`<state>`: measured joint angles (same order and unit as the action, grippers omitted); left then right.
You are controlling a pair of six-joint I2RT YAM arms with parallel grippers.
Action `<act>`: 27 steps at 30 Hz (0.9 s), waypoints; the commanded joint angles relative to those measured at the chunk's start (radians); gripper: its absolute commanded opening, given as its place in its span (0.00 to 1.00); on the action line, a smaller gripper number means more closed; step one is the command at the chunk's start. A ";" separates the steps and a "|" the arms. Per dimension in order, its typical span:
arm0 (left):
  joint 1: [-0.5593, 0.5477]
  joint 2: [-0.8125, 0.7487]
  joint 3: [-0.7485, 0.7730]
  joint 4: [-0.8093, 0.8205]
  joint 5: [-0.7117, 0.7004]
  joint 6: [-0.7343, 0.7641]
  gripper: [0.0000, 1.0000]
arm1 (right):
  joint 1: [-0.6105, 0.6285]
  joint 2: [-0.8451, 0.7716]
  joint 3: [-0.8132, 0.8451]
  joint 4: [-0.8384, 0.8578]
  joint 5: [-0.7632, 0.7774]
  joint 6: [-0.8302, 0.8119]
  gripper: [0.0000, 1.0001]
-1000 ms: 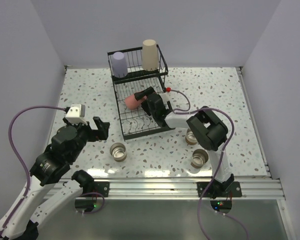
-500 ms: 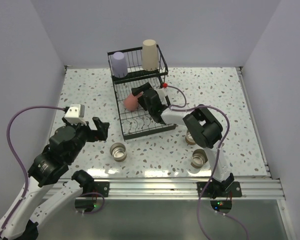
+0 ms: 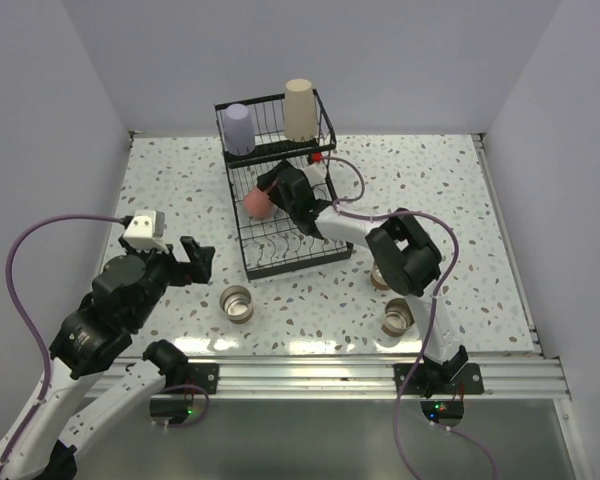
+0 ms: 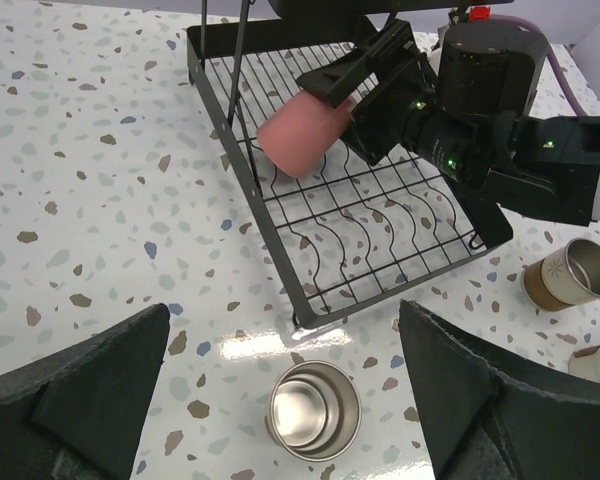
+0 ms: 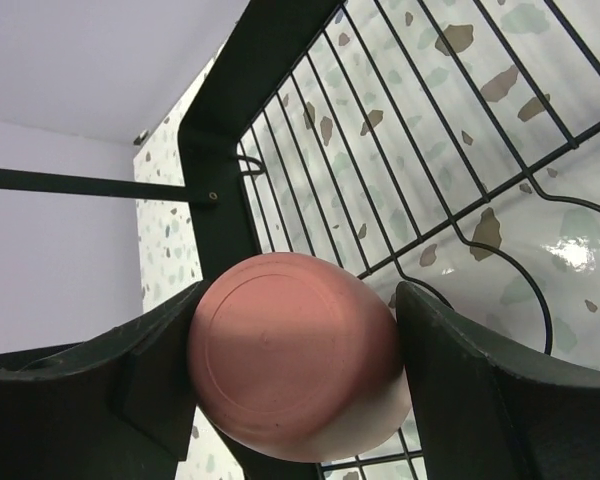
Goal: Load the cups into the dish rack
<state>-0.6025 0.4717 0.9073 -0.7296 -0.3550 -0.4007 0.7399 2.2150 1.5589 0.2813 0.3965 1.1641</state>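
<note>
The red-pink cup lies on its side over the lower tray of the black wire dish rack, near its left rail. My right gripper reaches in from the right, and both fingers press against the cup's sides. In the upper basket a lavender cup and a tall beige cup stand upside down. One short metallic cup stands upright on the table before the rack. My left gripper hovers wide open above it, holding nothing.
Two more short metallic cups stand right of the rack, beside the right arm's elbow. The right arm's purple cable loops over the rack's right side. White walls close in the speckled table.
My right gripper has pushed farther up and left along the lower tray, and its fingers have come together onto the red-pink cup. The left arm has barely shifted.
</note>
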 commanded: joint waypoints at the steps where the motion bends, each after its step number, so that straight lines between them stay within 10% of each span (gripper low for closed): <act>1: -0.003 -0.008 0.035 -0.013 -0.022 0.007 1.00 | 0.047 0.005 0.102 -0.034 -0.033 -0.066 0.68; 8: -0.002 -0.028 0.035 -0.016 -0.050 -0.012 1.00 | 0.076 0.020 0.162 -0.109 -0.045 -0.110 0.88; 27: -0.003 -0.050 0.035 -0.027 -0.084 -0.030 1.00 | 0.153 -0.037 0.227 -0.261 -0.010 -0.221 0.98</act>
<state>-0.6025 0.4267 0.9092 -0.7483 -0.4213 -0.4110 0.8448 2.2555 1.7245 0.0586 0.3607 1.1084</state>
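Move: The right hand has its fingers around the red cup lying in the lower rack, its middle about 1 cm ahead, 3 cm left and 3 cm below. The rack's left rail runs roughly 7 cm left and 7 cm below, level fore and aft. On the upper tier, some 14 cm higher and 11 cm ahead, stand the lilac cup 6 cm left and the beige cup 6 cm right. From the left hand, the red cup lies about 29 cm ahead, 14 cm right and 20 cm below. Opening wider around the red cup, the right hand pushes about 6 cm left and 4 cm back. ##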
